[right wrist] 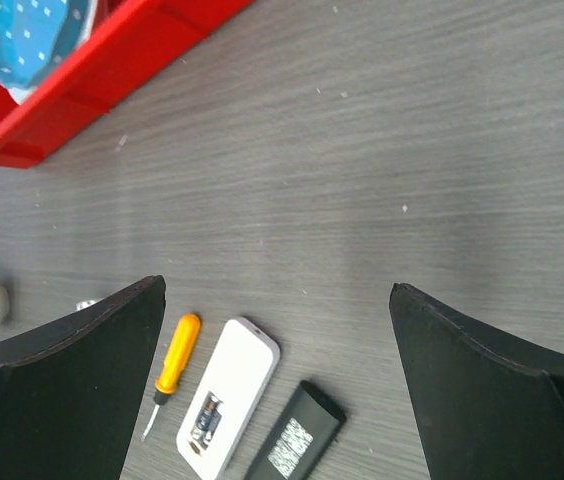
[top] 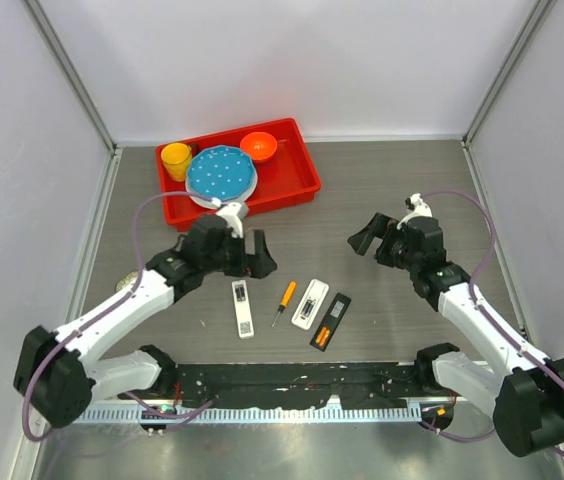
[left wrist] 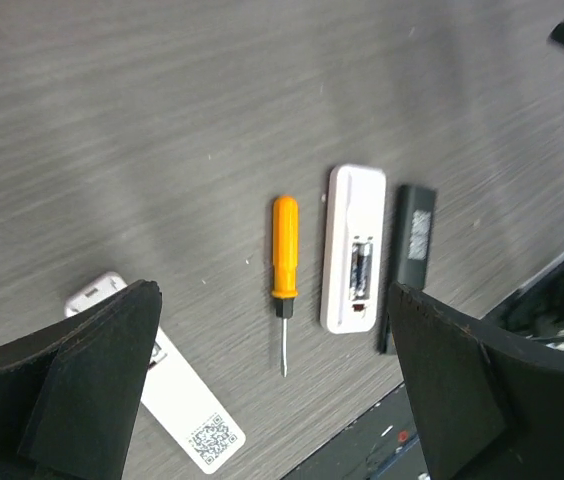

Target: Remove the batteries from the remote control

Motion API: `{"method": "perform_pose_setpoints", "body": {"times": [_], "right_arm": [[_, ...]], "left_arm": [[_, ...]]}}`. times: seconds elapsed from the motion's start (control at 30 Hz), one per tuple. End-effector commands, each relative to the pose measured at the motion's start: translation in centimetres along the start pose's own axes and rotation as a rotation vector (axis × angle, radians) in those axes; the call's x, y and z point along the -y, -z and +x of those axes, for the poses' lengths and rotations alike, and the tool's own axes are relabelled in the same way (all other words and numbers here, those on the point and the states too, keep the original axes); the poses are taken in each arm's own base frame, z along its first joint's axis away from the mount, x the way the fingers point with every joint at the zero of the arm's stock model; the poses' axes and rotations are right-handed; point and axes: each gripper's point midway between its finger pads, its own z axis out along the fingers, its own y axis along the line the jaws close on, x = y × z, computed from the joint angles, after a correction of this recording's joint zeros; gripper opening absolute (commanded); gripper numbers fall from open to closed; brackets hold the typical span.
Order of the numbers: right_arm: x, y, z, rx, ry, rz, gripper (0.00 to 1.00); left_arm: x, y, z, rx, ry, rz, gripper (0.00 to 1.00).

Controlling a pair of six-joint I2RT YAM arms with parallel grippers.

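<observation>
A white remote lies face down mid-table with its compartment open and two dark batteries side by side inside. It also shows in the right wrist view. To its right lies a black remote with orange batteries showing at its near end. A second white remote with a QR label lies to the left. My left gripper hovers open and empty above the cover's far end. My right gripper hovers open and empty, up and to the right of the remotes.
An orange-handled screwdriver lies between the cover and the white remote. A red tray at the back holds a blue plate, a yellow cup and an orange bowl. A small crumpled object sits at the left.
</observation>
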Motion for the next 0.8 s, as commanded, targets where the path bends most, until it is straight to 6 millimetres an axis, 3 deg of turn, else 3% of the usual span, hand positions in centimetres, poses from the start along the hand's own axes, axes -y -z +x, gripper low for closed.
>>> {"method": "perform_pose_setpoints", "body": {"times": [0.0,0.07,0.27,0.43,0.63,0.77], "right_arm": [[0.9,0.7,1.3,-0.015,0.028,0.013,1.00],[1.0,1.0,1.7,-0.021,0.032,0.013,1.00],[1.5,1.4,2.2,-0.032,0.030,0.026,1.00],[1.9,1.1,3.1,-0.052,0.018,0.029,1.00],[2.1,1.0,3.7,-0.071,0.024,0.026,1.00],[2.0,1.2,3.7,-0.068,0.028,0.023,1.00]], "left_arm": [[-1.0,-2.0,3.4,-0.108,-0.149,-0.184,1.00],[-0.4,-3.2,5.4,-0.163,-0.215,-0.217,0.97],[1.7,-6.0,9.0,-0.241,-0.297,-0.215,0.84],[2.6,-7.3,10.1,-0.242,-0.315,-0.203,0.71],[1.5,-8.2,10.9,-0.236,-0.356,-0.272,0.56],[1.3,-8.9,11.9,-0.250,-0.359,-0.275,0.53]]}}
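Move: The screwdriver lies some 5 cm back and 8 cm to the right of the left hand, about 16 cm below it. Level with the screwdriver, the middle white remote lies about 7 cm to its right and the left white remote about 10 cm to its left; the black remote is some 12 cm to its right and 5 cm nearer the base. From the right hand the screwdriver lies about 12 cm back, 22 cm left and 15 cm below. Towards the screwdriver, where its orange handle meets the shaft, the left hand sinks about 13 cm while swinging right and back, fast at first, then easing off. Its wrist rolls some 30 degrees so that the fingers point more steeply down, and they close from wide open to about half, still clear of the handle. The empty, open right hand eases down and back a few centimetres. ##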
